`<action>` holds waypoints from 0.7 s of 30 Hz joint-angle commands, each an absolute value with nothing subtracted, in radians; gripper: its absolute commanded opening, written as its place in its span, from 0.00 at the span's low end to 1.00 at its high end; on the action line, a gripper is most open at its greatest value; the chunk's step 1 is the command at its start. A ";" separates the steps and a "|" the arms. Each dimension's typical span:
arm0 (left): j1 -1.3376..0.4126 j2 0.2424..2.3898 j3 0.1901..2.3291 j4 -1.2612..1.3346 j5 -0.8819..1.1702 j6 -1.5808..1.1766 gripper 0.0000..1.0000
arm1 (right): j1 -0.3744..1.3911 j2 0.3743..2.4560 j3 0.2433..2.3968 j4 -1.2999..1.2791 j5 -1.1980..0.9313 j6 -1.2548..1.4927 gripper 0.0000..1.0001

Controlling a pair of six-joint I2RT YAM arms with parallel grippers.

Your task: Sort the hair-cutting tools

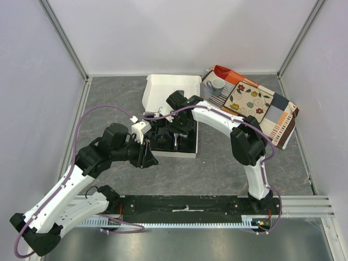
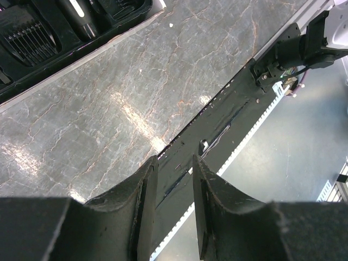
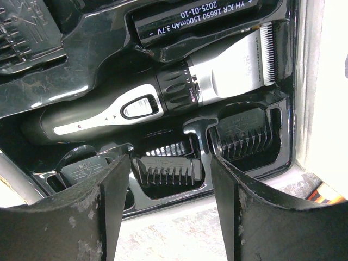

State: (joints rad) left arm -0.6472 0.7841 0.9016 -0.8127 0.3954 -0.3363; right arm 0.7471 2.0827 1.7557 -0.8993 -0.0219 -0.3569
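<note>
The black-and-silver hair clipper (image 3: 163,92) lies in a black moulded tray (image 1: 187,148) inside a white box. Just below it, three black comb attachments (image 3: 163,171) sit in their own pockets, another being the comb (image 3: 247,133) near the blade. A black battery (image 3: 190,16) lies above the clipper. My right gripper (image 3: 169,160) hovers open over the middle comb, holding nothing; from above this gripper (image 1: 179,130) is over the tray. My left gripper (image 2: 175,160) is partly open and empty, beside the tray's left front corner (image 1: 148,156), over bare table. Purple cables show along my arms.
The box's white lid (image 1: 171,87) stands open behind the tray. A grey cup (image 1: 217,86) and a patterned cloth (image 1: 255,106) lie at the back right. A black rail (image 1: 190,205) runs along the near edge. White walls enclose the table.
</note>
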 commanded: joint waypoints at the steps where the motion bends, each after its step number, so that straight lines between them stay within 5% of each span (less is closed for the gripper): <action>1: -0.647 0.778 0.897 -0.779 0.422 -0.356 0.39 | 0.747 2.059 1.793 -0.907 -0.018 -0.338 0.70; 16: -0.647 0.767 0.902 -0.776 0.431 -0.364 0.39 | 0.750 1.931 1.740 -0.790 -0.018 -0.227 0.68; 17: -0.647 0.767 0.900 -0.776 0.431 -0.364 0.39 | 0.750 1.924 1.735 -0.784 -0.014 -0.218 0.65; 21: -0.647 0.767 0.902 -0.776 0.431 -0.364 0.39 | 0.750 1.931 1.714 -0.770 0.020 -0.166 0.04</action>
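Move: The middle comb guard already lies in its slot in the case, right between my right hand's open fingertips and about 2 cm below the hand. The front guard is some 5 cm ahead of it and the rear guard some 5 cm back, both roughly in line; the clipper lies about 4 cm to its left. From my left hand the middle guard is around 20 cm ahead, 11 cm to the right and 16 cm below. I leave the middle guard in its slot and lift my right hand off it, slowly then faster, about 5 cm almost straight up with a little drift left and forward. The wrist tilts and turns slightly clockwise, some 10 degrees, and near the end, well clear of the case, I swing the wide-open fingers together on nothing. ##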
